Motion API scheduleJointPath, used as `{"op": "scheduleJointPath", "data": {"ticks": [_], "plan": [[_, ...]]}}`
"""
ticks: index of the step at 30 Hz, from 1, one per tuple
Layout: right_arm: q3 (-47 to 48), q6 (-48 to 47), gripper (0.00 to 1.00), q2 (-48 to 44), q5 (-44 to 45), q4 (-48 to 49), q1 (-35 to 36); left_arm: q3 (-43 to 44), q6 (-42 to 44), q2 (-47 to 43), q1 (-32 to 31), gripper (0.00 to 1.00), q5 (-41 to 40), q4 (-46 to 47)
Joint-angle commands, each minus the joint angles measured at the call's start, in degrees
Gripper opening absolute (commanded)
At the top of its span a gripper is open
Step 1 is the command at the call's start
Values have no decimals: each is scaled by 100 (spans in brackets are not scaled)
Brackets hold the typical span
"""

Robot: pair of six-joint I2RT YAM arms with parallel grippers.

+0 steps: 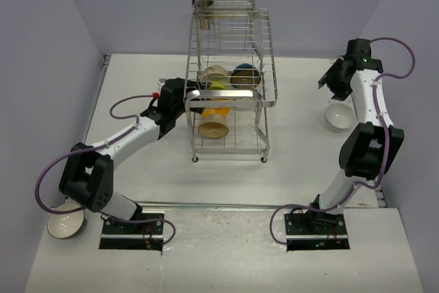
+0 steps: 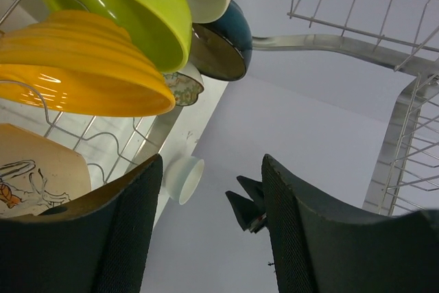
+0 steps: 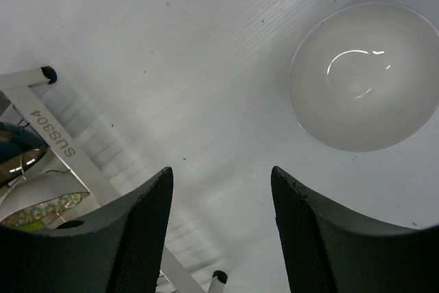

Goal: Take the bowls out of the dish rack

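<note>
The chrome wire dish rack (image 1: 260,66) stands mid-table. It holds a yellow bowl (image 1: 214,121), a green bowl (image 1: 218,87), a cream bowl (image 1: 216,72) and a dark blue bowl (image 1: 245,75). My left gripper (image 1: 191,106) is open and empty at the rack's left side. In the left wrist view its jaws (image 2: 212,162) stand apart below the yellow bowl (image 2: 75,66), the green bowl (image 2: 130,5) and the dark blue bowl (image 2: 219,42). My right gripper (image 1: 329,84) is open and empty (image 3: 221,173) above the table, beside a white bowl (image 3: 363,77) that sits right of the rack.
A cream bowl with a cartoon print (image 2: 34,169) and a small patterned bowl (image 2: 184,87) also sit in the rack. Another white bowl (image 1: 65,221) lies at the near left by the left arm's base. The rack's foot bar (image 3: 55,135) shows left of the right gripper.
</note>
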Motion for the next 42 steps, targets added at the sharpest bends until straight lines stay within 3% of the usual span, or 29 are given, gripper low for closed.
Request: {"op": "scheduleJointPath", "data": {"ticks": [1, 4, 17, 24, 33, 42], "plan": [[-58, 62, 60, -521, -150, 173, 76, 36, -279, 103, -186, 61, -462, 82], [-14, 44, 60, -671, -228, 129, 103, -17, -420, 139, -257, 57, -611, 73], [-576, 176, 60, -1541, -483, 454, 472, 10, -711, 350, -538, 57, -1042, -94], [-937, 149, 60, -1559, -932, 718, 472, -640, -623, -195, -214, 58, -946, 12], [-1481, 544, 59, -1594, -3145, 1350, 489, -939, -385, -266, 436, 59, -383, 345], [-2017, 2246, 55, -1339, -4779, 2685, 823, -1151, -359, -90, 1060, 60, 240, 917]]}}
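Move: The yellow bowl on the rack's lower tier lies about 9 cm below the left hand, 3 cm to its right and 1 cm ahead; the green bowl stands some 7 cm farther out than the yellow one, the beige bowl about 7 cm nearer the base. For the right hand, the small patterned bowl is about 31 cm to the left, 1 cm ahead and 9 cm lower, with the blue bowl some 7 cm beyond it; the white bowl already set down lies 5 cm back, 4 cm right and 15 cm below. The rack is left by the left hand and approached by the right. The left hand, fingers staying part-open, sinks about 5 cm as its gripper swings a little counter-clockwise against the rack's left side, then draws out leftwards about 7 cm. The right hand, open, climbs away from the white bowl and sweeps some 16 cm left towards the rack's right side, rolling its left side up as it turns counter-clockwise. ##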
